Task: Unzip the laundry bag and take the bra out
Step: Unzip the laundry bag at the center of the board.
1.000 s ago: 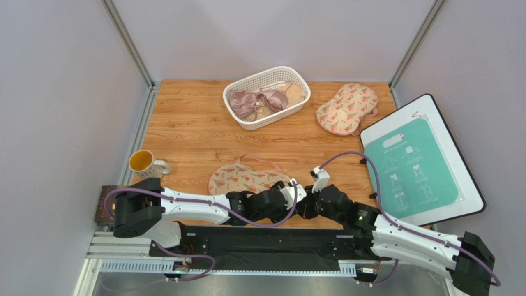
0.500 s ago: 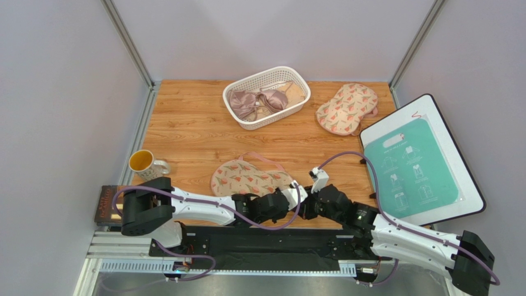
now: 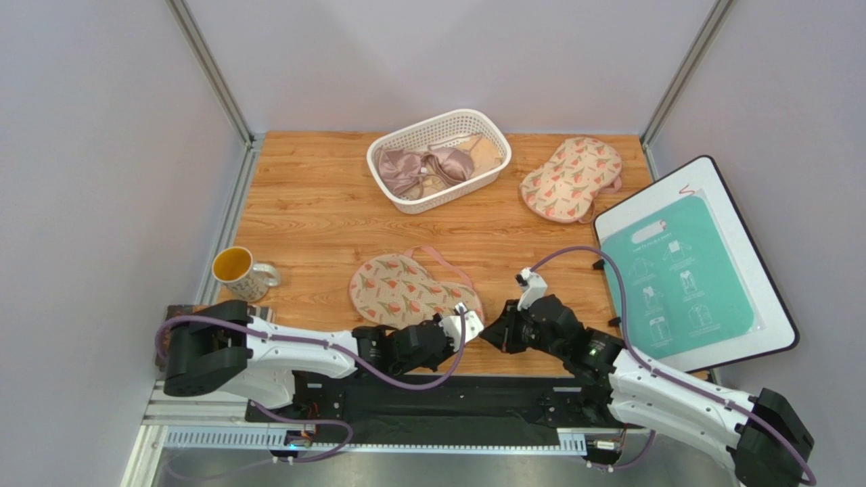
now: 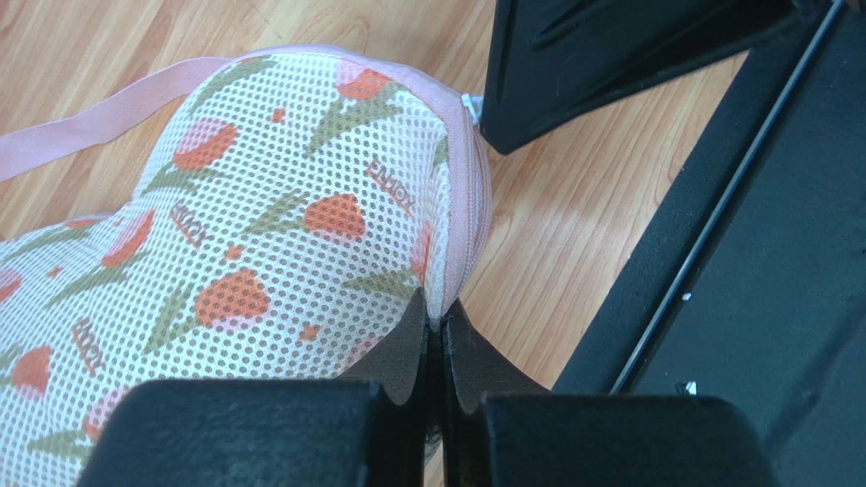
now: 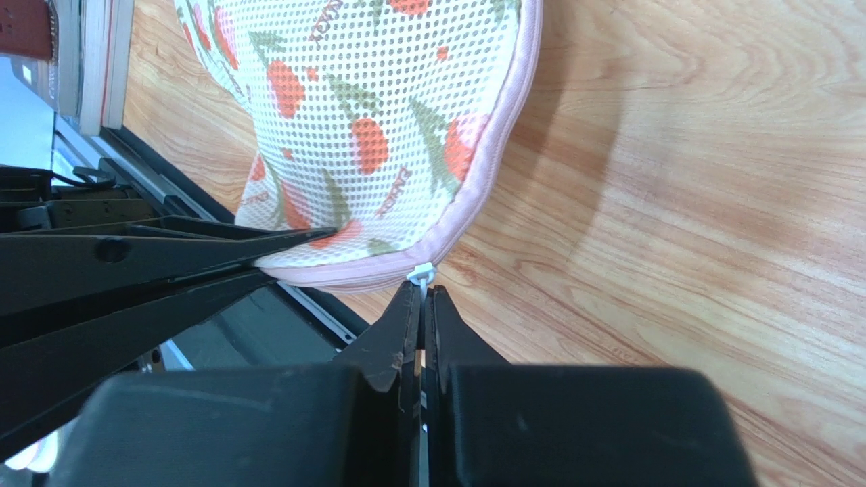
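The laundry bag, flowered mesh with pink zip edging, lies near the table's front edge. My left gripper is shut on the bag's pink zip edge at its right end. My right gripper is shut on the small white zip pull at that same end. In the top view the left gripper and the right gripper sit almost tip to tip beside the bag's corner. A pink strap trails from the bag. The bra is hidden; no yellow fabric shows.
A white basket at the back holds a mauve satin bra. A second flowered bag lies at the back right. A teal-faced board leans at the right. A mug stands at the left.
My left gripper has closed on the bag's zip edge, and the left arm has moved a little to the left. The bag has shifted slightly. The right gripper stays shut at the pull.
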Robot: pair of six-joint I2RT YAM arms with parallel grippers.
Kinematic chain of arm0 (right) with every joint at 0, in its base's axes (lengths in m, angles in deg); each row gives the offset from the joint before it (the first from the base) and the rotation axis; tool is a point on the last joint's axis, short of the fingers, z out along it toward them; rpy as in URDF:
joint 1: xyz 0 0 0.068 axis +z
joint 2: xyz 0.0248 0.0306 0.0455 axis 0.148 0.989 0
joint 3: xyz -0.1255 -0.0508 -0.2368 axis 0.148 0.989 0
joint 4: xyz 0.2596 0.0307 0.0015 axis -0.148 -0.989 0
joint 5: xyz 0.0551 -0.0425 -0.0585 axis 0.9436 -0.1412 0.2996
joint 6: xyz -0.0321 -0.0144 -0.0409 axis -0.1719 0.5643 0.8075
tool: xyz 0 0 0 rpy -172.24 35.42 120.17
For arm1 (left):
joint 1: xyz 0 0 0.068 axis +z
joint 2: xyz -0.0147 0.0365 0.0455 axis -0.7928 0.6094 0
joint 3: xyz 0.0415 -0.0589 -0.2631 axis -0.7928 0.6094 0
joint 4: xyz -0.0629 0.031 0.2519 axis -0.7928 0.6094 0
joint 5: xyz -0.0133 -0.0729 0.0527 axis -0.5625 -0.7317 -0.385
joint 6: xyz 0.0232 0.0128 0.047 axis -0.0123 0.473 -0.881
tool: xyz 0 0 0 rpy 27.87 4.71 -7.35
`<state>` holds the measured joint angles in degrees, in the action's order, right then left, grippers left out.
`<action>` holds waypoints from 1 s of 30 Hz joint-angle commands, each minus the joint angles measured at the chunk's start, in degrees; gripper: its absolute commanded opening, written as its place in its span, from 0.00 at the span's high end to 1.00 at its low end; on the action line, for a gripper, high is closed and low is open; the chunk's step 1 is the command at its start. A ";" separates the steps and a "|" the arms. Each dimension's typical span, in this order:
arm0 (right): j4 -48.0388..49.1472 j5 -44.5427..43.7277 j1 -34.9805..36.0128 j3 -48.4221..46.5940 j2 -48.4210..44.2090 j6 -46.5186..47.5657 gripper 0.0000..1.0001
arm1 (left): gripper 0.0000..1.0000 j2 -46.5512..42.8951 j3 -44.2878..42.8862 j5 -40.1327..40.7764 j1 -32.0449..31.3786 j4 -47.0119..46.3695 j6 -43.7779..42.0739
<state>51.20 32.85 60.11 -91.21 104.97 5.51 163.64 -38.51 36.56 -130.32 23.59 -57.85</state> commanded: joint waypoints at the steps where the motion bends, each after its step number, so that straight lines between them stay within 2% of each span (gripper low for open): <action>1: -0.41 1.70 -4.13 -1.65 1.08 2.61 1.00 | 1.00 -4.01 2.63 0.64 -0.44 2.66 -1.69; 11: 1.70 5.48 -11.86 -1.29 3.37 5.16 1.00 | 1.00 -10.34 4.56 3.62 -0.97 9.51 1.82; 23: 0.30 8.55 -15.82 -0.85 1.44 6.57 1.00 | 1.00 -11.83 5.18 7.85 -1.15 16.02 9.38; 27: -0.31 11.37 -15.82 -0.59 0.03 6.40 1.00 | 0.51 -11.40 3.16 4.87 -1.15 15.32 9.03; 28: -0.58 11.46 -15.73 -0.42 -0.32 6.48 1.00 | 0.47 -11.31 2.20 4.08 -1.15 15.58 8.68; 30: -0.32 11.99 -15.65 0.72 -0.76 6.48 1.00 | 0.25 -11.31 -1.14 1.70 -1.15 15.41 7.37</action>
<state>52.01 45.94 44.89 -91.27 105.52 10.47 152.80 -34.77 40.27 -131.43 35.06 -49.85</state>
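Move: The right fingers already pinch the zipper pull, while the left fingers grip the laundry bag's seam near its end; from the left hand the pull is about 5 cm right and 2 cm ahead. The bag's middle lies roughly 11 cm ahead and 7 cm left of the left hand, or 9 cm ahead and 12 cm left of the right, some 3 cm lower. The pink strap is about 14 cm ahead and 7 cm left of the right hand. Drawing the seam apart between them, the left hand pulls its gripped end about 3 cm left and a little up, while the right keeps its pinch on the zipper pull and takes it some 2 cm forward and 1 cm right. At the end the left fingers open, letting go of the seam as that hand moves another centimetre left and sinks, and the right, still shut on the pull, eases slightly farther right. ##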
